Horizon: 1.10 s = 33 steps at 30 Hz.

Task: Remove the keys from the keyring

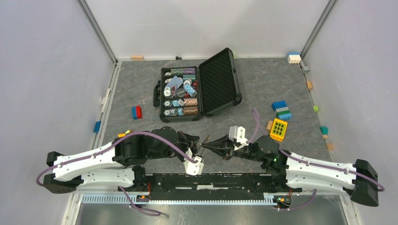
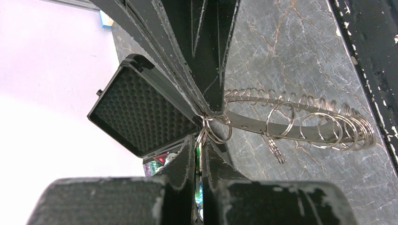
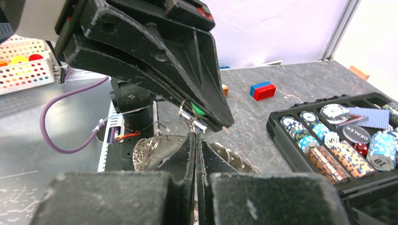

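The keyring [image 2: 248, 123] is a thin flat silver hoop held high above the table, with several small split rings [image 2: 324, 129] threaded on it. My right gripper [image 1: 210, 143] is shut on the hoop's end; its black tips [image 2: 212, 108] come down from the top of the left wrist view. My left gripper [image 2: 201, 140] is shut on a key with a bright green tag [image 2: 199, 157], linked to the hoop by small rings. In the right wrist view my right gripper [image 3: 196, 137] pinches the silver band [image 3: 159, 146], and my left gripper [image 3: 220, 123] hangs over it with the green tag [image 3: 199, 110]. The two grippers meet tip to tip [image 1: 200, 141].
An open black case [image 1: 163, 93] of poker chips stands behind the grippers, its foam lid [image 1: 220, 82] tilted right. A red-blue block [image 1: 136, 112] lies to the left, with a yellow block [image 1: 278, 129] and blue-green blocks [image 1: 282, 110] to the right. The black mounting rail [image 1: 211, 180] runs along the near edge.
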Available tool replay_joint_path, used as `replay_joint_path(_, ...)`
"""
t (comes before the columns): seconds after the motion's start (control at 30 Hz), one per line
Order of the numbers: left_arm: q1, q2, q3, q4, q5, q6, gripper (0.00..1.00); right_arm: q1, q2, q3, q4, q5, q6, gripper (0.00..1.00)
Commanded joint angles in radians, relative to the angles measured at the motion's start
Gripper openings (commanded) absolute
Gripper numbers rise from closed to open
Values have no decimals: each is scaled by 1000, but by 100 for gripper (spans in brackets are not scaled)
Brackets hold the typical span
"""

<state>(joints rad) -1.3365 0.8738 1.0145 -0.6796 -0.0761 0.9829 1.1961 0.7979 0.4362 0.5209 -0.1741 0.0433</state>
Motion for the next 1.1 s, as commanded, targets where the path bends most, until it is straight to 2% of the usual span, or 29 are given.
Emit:
replay_joint_path(0.0,4,-35,-9,47,8,24,2,-5,-39,-73,146,108,83,0)
replay_joint_path(0.23,10,-45,-22,65,8,22,2,-4,-74,-181,334,125,162,0)
replay_joint_path(0.4,11,-47,-25,68,16,20,2,-4,-75,-179,326,86,140,0)
replay_joint_path(0.43,11,-45,-25,68,17,20,2,-4,-75,-173,312,73,124,2)
replay_joint_path(0.57,13,-46,-32,76,16,21,2,-4,-64,-118,245,-10,57,30)
replay_joint_path(0.6,14,-46,-34,77,19,22,2,-4,-59,-103,226,-29,39,32)
replay_joint_path(0.77,16,-42,-37,78,24,18,2,-4,-10,-21,139,-104,-19,41)
replay_joint_path(1.07,19,-42,-37,78,27,20,2,-5,59,27,104,-104,-35,46)
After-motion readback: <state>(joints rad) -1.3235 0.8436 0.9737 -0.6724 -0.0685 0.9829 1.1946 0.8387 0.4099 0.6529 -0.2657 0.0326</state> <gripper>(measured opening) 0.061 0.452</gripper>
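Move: The right fingers are shut on the small linking ring, its middle about 1 cm to their left and about level with them. The big keyring hangs some 3 cm back and 5 cm below that hand, neither left nor right of it. The open chip case lies about 18 cm ahead, 10 cm left and well below. From the left hand, which still pinches the key's end, the small ring is about 2 cm right and 1 cm down. Rightward and down, the right hand draws about 2.5 cm away from the left fingertips, tilting roughly 10 degrees. It then spreads its shut fingers to nearly half open, lets go of the small ring and comes back left, drawing back and rising about 2 cm before dipping a little. The left hand keeps its pinch on the key and sinks about 1 cm. ##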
